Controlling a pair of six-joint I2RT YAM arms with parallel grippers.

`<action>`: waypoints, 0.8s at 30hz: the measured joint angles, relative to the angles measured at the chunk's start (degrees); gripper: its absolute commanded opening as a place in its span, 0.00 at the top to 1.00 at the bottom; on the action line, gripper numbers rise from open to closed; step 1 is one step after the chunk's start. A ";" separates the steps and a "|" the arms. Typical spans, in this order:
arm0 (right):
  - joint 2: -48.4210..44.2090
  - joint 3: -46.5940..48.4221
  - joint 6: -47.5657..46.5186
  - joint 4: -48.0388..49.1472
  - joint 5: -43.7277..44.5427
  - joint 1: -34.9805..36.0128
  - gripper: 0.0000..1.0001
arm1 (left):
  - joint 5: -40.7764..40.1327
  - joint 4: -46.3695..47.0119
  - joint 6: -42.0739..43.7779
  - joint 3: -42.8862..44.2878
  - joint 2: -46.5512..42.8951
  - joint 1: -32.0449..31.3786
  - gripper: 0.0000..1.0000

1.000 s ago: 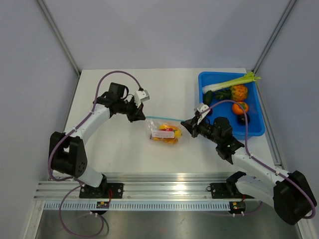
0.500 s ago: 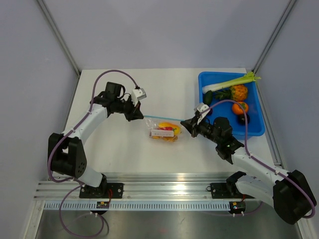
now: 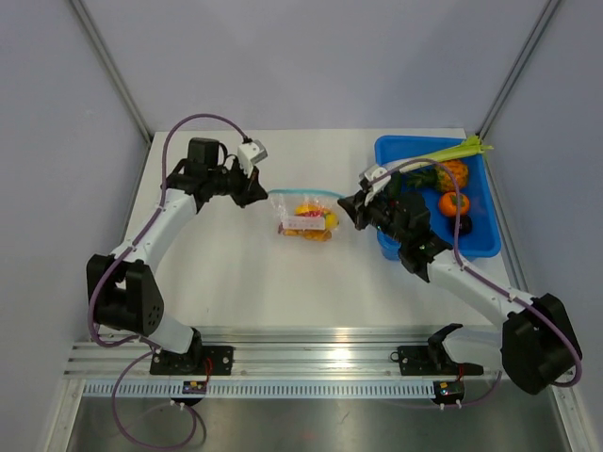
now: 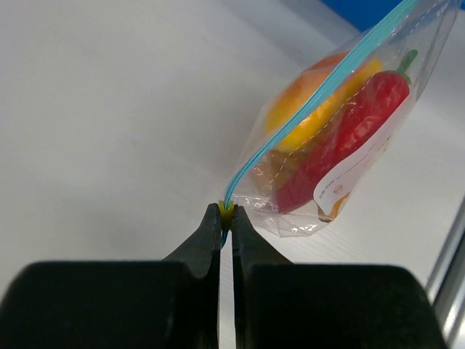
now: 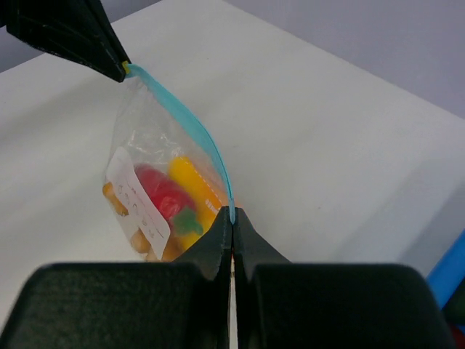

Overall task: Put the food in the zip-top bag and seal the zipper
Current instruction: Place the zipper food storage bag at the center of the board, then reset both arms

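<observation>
The clear zip-top bag hangs stretched between my two grippers above the middle of the table. Inside it lies the food: a red chili piece, a yellow piece and an orange lumpy cluster. The blue-green zipper runs along the bag's top edge. My left gripper is shut on the zipper's left end, where a small yellow tab shows. At the other end, my right gripper is shut on the strip. A white label shows on the bag's side.
A blue tray stands at the back right, just behind the right arm. It holds a green-white leek, a round orange fruit and other toy produce. Grey walls close in the table's sides and back.
Both grippers have carried the bag away from the near edge toward the back of the table. The zipper strip now bows more between them. Both grips are unchanged.
</observation>
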 measured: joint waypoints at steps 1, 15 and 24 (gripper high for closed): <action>1.73 2.75 -0.68 -0.28 0.44 -0.22 0.95 | -0.72 1.11 -0.50 1.01 0.00 0.02 1.00; 9.18 17.20 0.66 -7.82 6.16 -0.59 0.00 | -4.74 12.39 -7.98 4.59 -6.43 -0.13 0.01; 8.20 25.44 8.15 -29.90 29.05 -0.57 0.01 | -12.35 13.16 -22.51 2.16 -11.82 -1.01 0.01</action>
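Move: Both hands still pinch the zipper's ends, the food hanging some 10 cm right of the left hand, 4 cm back and 8 cm below. The board's centre lies about 12 cm right of the left hand, 1 cm back and 13 cm below. From the right hand, it is roughly 8 cm left, 1 cm back and 13 cm below; the blue tray's middle is about 24 cm right, 3 cm ahead and 12 cm below. Both hands swing up-forward, opening to release the zipper; left climbs about 12 cm, right then veers right. ##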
